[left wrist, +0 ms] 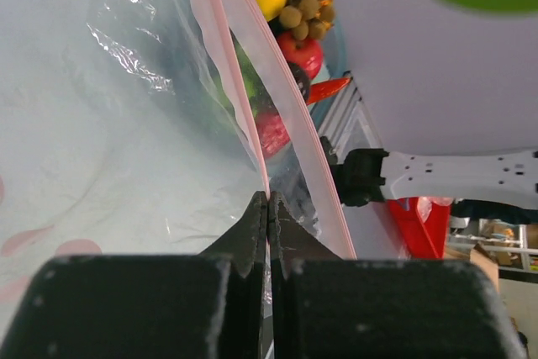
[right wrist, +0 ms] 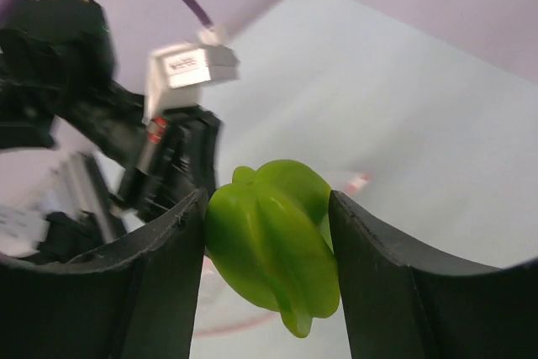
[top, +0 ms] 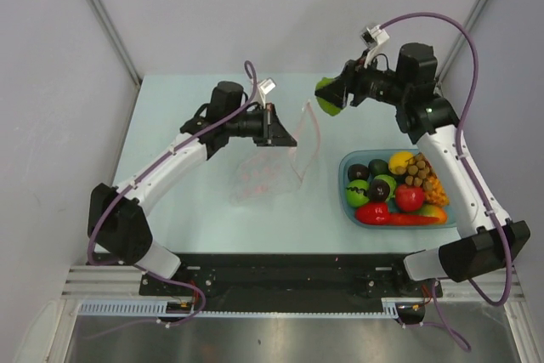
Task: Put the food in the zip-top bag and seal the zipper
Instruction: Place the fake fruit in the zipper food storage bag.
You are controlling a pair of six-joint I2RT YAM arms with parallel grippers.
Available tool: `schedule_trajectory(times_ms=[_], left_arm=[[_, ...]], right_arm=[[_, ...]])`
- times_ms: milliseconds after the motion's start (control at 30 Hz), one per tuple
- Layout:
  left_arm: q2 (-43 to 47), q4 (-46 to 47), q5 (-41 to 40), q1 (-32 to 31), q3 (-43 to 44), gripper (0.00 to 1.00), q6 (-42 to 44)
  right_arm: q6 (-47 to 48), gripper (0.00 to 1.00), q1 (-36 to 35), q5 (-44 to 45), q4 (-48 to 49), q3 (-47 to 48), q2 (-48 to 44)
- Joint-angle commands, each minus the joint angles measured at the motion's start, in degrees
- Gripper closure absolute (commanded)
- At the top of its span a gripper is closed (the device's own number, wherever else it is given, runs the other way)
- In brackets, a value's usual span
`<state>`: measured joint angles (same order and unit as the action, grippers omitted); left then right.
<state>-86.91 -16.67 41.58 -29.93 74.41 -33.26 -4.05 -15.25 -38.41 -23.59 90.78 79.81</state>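
Observation:
My left gripper (top: 282, 135) is shut on the mouth edge of the clear zip-top bag (top: 272, 169) and holds that edge lifted off the table; its pink-red zipper (left wrist: 244, 98) runs away from my closed fingertips (left wrist: 267, 201). The bag's mouth stands open, one strip (top: 311, 129) rising to the right. My right gripper (top: 326, 98) is shut on a green ribbed toy fruit (right wrist: 273, 245) and holds it in the air just right of and above the bag's mouth. The rest of the food (top: 399, 189) lies in the tray.
A light blue tray (top: 347, 201) at the right holds a lemon (top: 399, 161), a brown grape cluster (top: 418, 169), an orange pineapple, red and green pieces. The booth's grey walls close in on three sides. The arm bases stand at the near edge.

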Motion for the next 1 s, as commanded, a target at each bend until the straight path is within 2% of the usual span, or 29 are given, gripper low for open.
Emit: schedule_trajectory(times_ms=[0,100,200,367,400,433,467,533,700,833,933,967], left_arm=[[0.0,9.2,5.4,1.1,2.7,1.0,-7.6],[0.5,15.1,7.7,1.6,1.4,1.0,-12.7],[1.3,20.0,9.5,2.0,-0.4,1.0,-16.3],[2.0,21.3,10.2,3.0,-1.8,1.0,-18.1],[2.2,21.5,10.4,3.1,-1.9,1.0,-18.6],[2.3,21.6,10.5,3.2,-2.0,1.0,-18.6],[2.4,21.7,10.6,3.3,-2.0,1.0,-18.6],[2.7,21.9,10.9,3.3,-2.2,1.0,-18.5],[2.6,23.0,11.7,3.3,-2.2,1.0,-19.0],[2.5,22.2,11.3,3.3,-2.1,1.0,-18.9],[2.7,17.7,9.4,3.3,-0.9,1.0,-15.7],[2.8,15.2,8.7,3.2,-0.2,1.0,-14.0]], right_arm=[[-23.4,0.55,-2.3,-5.0,21.5,-5.6,0.1],[-27.3,0.54,-4.8,-4.6,27.6,-10.0,-0.3],[-26.5,0.54,-6.1,-3.3,30.4,-15.2,-0.8],[-21.1,0.51,-6.5,-3.1,27.9,-18.5,-1.9],[-19.8,0.47,-6.6,-2.9,25.9,-18.6,-2.4],[-17.3,0.27,-6.8,-2.6,25.0,-18.6,-2.7],[-16.3,0.17,-7.1,-2.7,24.0,-18.4,-2.9],[-13.5,0.07,-7.4,-3.0,19.3,-16.7,-3.3],[-5.4,0.0,-8.4,-1.1,11.7,-15.1,-5.5],[-1.9,0.0,-7.8,1.7,4.5,-9.2,-6.2],[2.4,0.0,-3.8,3.0,-4.7,-5.8,-6.4],[3.9,0.0,-2.3,2.7,-12.7,-3.3,-6.1]])
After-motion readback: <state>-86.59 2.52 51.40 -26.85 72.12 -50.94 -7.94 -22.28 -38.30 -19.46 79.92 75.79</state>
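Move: The green pepper is already in my right fingers. The bag mouth it is bound for lies about 6 cm to that hand's left, 6 cm back and some 12 cm below. The fruit bin is roughly 21 cm to its right, 8 cm back and 35 cm down. From my left hand, pinching the rim, the mouth's middle is about 4 cm to the right at the same height; the pepper is about 6 cm ahead, 10 cm right and 12 cm up. With my right hand I carry the green pepper about 6 cm left, then down about as far to the bag mouth, and open my fingers wide to let go, easing back towards my base before lifting and drawing off slightly to the right. My left hand keeps its pinch on the rim, raising the bag some 5 cm and tipping its fingers up about 15 degrees. ##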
